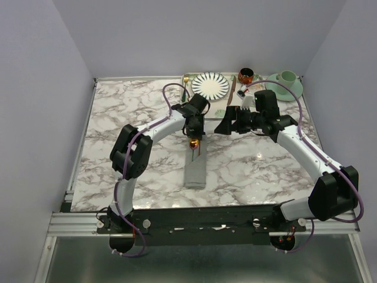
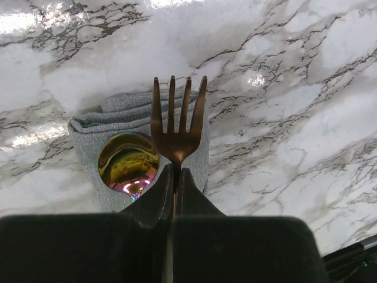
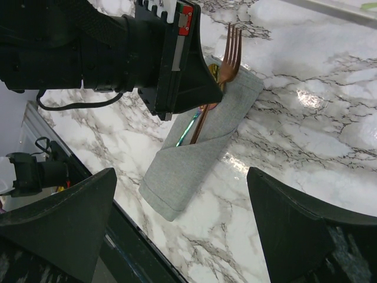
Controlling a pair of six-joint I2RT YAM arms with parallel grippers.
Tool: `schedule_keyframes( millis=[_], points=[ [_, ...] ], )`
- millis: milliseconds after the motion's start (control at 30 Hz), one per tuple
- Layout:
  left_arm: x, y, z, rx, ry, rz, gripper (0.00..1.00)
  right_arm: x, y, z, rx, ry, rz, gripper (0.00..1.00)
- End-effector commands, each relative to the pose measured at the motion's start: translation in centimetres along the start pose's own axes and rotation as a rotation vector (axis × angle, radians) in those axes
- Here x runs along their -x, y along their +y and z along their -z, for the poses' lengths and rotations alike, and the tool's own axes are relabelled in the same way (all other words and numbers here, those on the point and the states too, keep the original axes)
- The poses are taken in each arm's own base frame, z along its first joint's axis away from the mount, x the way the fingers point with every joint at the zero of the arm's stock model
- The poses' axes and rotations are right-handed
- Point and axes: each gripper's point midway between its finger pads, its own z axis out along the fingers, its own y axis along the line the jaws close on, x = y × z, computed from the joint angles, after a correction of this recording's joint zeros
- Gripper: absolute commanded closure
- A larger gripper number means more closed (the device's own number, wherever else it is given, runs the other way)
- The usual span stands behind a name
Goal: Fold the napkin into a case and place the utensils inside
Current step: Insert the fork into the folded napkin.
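The grey napkin (image 1: 195, 171) lies as a narrow case (image 3: 194, 159) in the middle of the marble table, its open end toward the back. The spoon's gold bowl (image 2: 126, 162) and the copper-pink fork's tines (image 2: 175, 127) stick out over the cloth's folded top (image 2: 94, 127). The spoon's green handle (image 3: 189, 131) and the fork's stem run down into the pocket. My left gripper (image 2: 174, 171) is shut on the fork's neck, just above the case (image 1: 194, 134). My right gripper (image 3: 181, 177) hovers wide open beside it (image 1: 227, 125), holding nothing.
At the back stand a striped plate (image 1: 210, 85), a green cup on its saucer (image 1: 287, 79), a small dark cup (image 1: 246, 75) and a knife (image 1: 233, 88). The left arm's body (image 3: 171, 65) is close to my right fingers. The table's front rail (image 1: 206, 221) is near.
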Motion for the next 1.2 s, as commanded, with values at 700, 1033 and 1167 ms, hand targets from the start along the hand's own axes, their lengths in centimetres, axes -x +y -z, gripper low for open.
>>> schedule_keyframes(
  millis=[700, 1033, 1167],
  points=[
    [-3.8, -1.2, 2.4, -0.054, 0.051, 0.001, 1.00, 0.7, 0.2, 0.1, 0.010, -0.005, 0.014, 0.00],
    [-5.6, -0.7, 1.6, -0.050, 0.103, 0.005, 1.00, 0.5, 0.1, -0.1, 0.013, 0.005, 0.010, 0.00],
    [-6.1, -0.6, 1.2, -0.047, 0.115, -0.004, 1.00, 0.7, 0.1, -0.1, 0.014, 0.001, 0.010, 0.00]
  ],
)
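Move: The pocket mouth of the folded napkin, where the held fork's handle goes in, lies about 9 cm back from the left hand, 1 cm to its left and some 4 cm below. The spoon's bowl is about 3 cm back, 2 cm to the left and 4 cm lower; the tray's middle is roughly 20 cm ahead and 12 cm to the right. From the right hand, the pocket mouth lies some 4 cm back, 10 cm left and 17 cm down. The fork, still pinched near its neck with the tines pointing forward, is drawn back about 5 cm by the left hand so that its handle slides deeper into the napkin's pocket. The hand rises barely half a centimetre at first, then sinks to finish some 2 cm lower beside the spoon's bowl, tipping about 5 degrees; the fingers stay shut. ##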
